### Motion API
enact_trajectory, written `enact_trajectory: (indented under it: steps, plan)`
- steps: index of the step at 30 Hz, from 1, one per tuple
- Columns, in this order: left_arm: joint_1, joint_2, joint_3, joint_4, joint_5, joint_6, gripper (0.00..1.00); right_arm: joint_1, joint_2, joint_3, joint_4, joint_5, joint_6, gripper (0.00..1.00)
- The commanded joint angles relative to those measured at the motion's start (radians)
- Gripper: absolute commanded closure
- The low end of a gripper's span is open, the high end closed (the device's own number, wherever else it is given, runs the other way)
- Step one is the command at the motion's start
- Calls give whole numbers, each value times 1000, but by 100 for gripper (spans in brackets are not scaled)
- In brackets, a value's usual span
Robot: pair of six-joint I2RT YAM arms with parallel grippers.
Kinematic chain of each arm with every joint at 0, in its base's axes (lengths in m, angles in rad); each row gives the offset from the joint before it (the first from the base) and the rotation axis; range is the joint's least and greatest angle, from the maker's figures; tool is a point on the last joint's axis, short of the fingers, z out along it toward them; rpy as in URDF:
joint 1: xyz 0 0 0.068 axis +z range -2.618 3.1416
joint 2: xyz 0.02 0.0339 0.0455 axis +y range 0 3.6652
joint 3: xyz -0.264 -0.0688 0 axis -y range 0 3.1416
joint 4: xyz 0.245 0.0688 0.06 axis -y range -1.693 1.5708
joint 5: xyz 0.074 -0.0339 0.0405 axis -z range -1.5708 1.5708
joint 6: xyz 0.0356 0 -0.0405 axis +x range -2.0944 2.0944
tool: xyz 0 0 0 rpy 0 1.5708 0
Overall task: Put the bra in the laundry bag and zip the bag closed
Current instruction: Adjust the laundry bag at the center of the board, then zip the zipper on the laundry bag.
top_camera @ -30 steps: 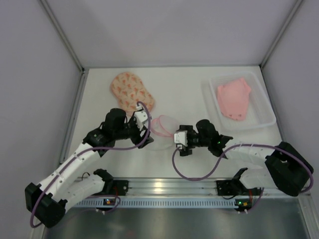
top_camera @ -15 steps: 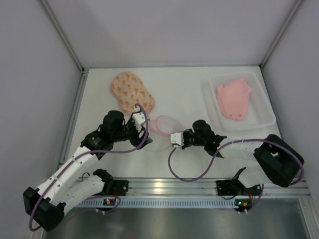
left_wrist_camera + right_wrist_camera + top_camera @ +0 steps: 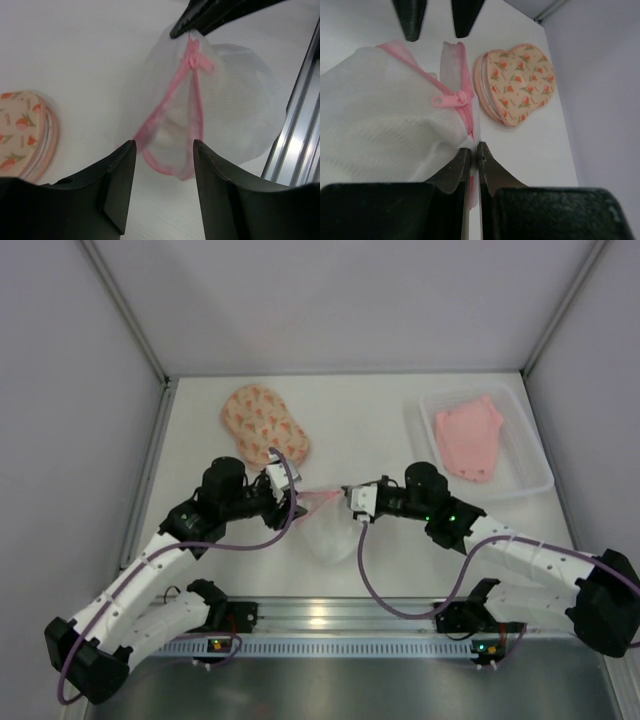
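The bra (image 3: 468, 443), salmon-pink fabric, lies in the clear tray (image 3: 530, 455) at the back right. A peach printed case lies shut at the back left; it also shows in the wrist views (image 3: 515, 82) (image 3: 22, 132). Between the arms the laundry bag, a white mesh pouch (image 3: 328, 530) with a pink zip rim, hangs lifted by one end. My right gripper (image 3: 350, 498) (image 3: 475, 150) is shut on that rim end. My left gripper (image 3: 292, 498) (image 3: 164, 150) is open, its fingers either side of the rim's other end (image 3: 165, 167), not gripping it.
The pouch's pink zipper pull (image 3: 451, 99) sits near my right gripper's grip. A metal rail (image 3: 340, 615) runs along the near table edge. Grey walls (image 3: 60, 390) enclose the table on the left, back and right.
My right gripper moved left and back, shut on the pouch's rim and lifted it off the table. My left gripper's jaws narrowed while it stayed at the pouch's left end.
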Motion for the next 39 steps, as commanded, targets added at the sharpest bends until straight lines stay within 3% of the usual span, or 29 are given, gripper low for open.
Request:
enact_trajectory:
  steps: [1,4,8,12,17,29,39]
  plan:
    - [-6,2,77,100,140,47,46,15,-29,28,-217,-134,-175,100]
    - [-12,-5,80,114,156,47,50,18,-21,96,-358,-160,-188,100]
    - [-39,-31,59,114,161,145,45,22,25,182,-467,-151,-147,100]
    - [-85,-3,77,105,103,181,56,34,40,202,-452,-61,-73,100]
    - [-133,35,112,97,74,112,55,57,19,209,-375,149,22,100]
    - [-315,83,94,176,-158,67,62,111,-3,269,-404,229,177,100]
    - [-318,98,30,265,-304,-36,69,146,-33,269,-404,234,220,100]
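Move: The laundry bag hangs from the right fingers; its pink zip pull is roughly 8 cm to the left hand's right, about 2 cm ahead and level with it, and some 3 cm to the right hand's left. From the left hand, the bag's body is about 7 cm right, 3 cm back and 8 cm lower; the tulip-print cloth is some 24 cm ahead, 9 cm left, on the board 16 cm below. Left hand rises, then heads about 6 cm right to the zip pull, fingers narrowing; right keeps pinching the bag. ##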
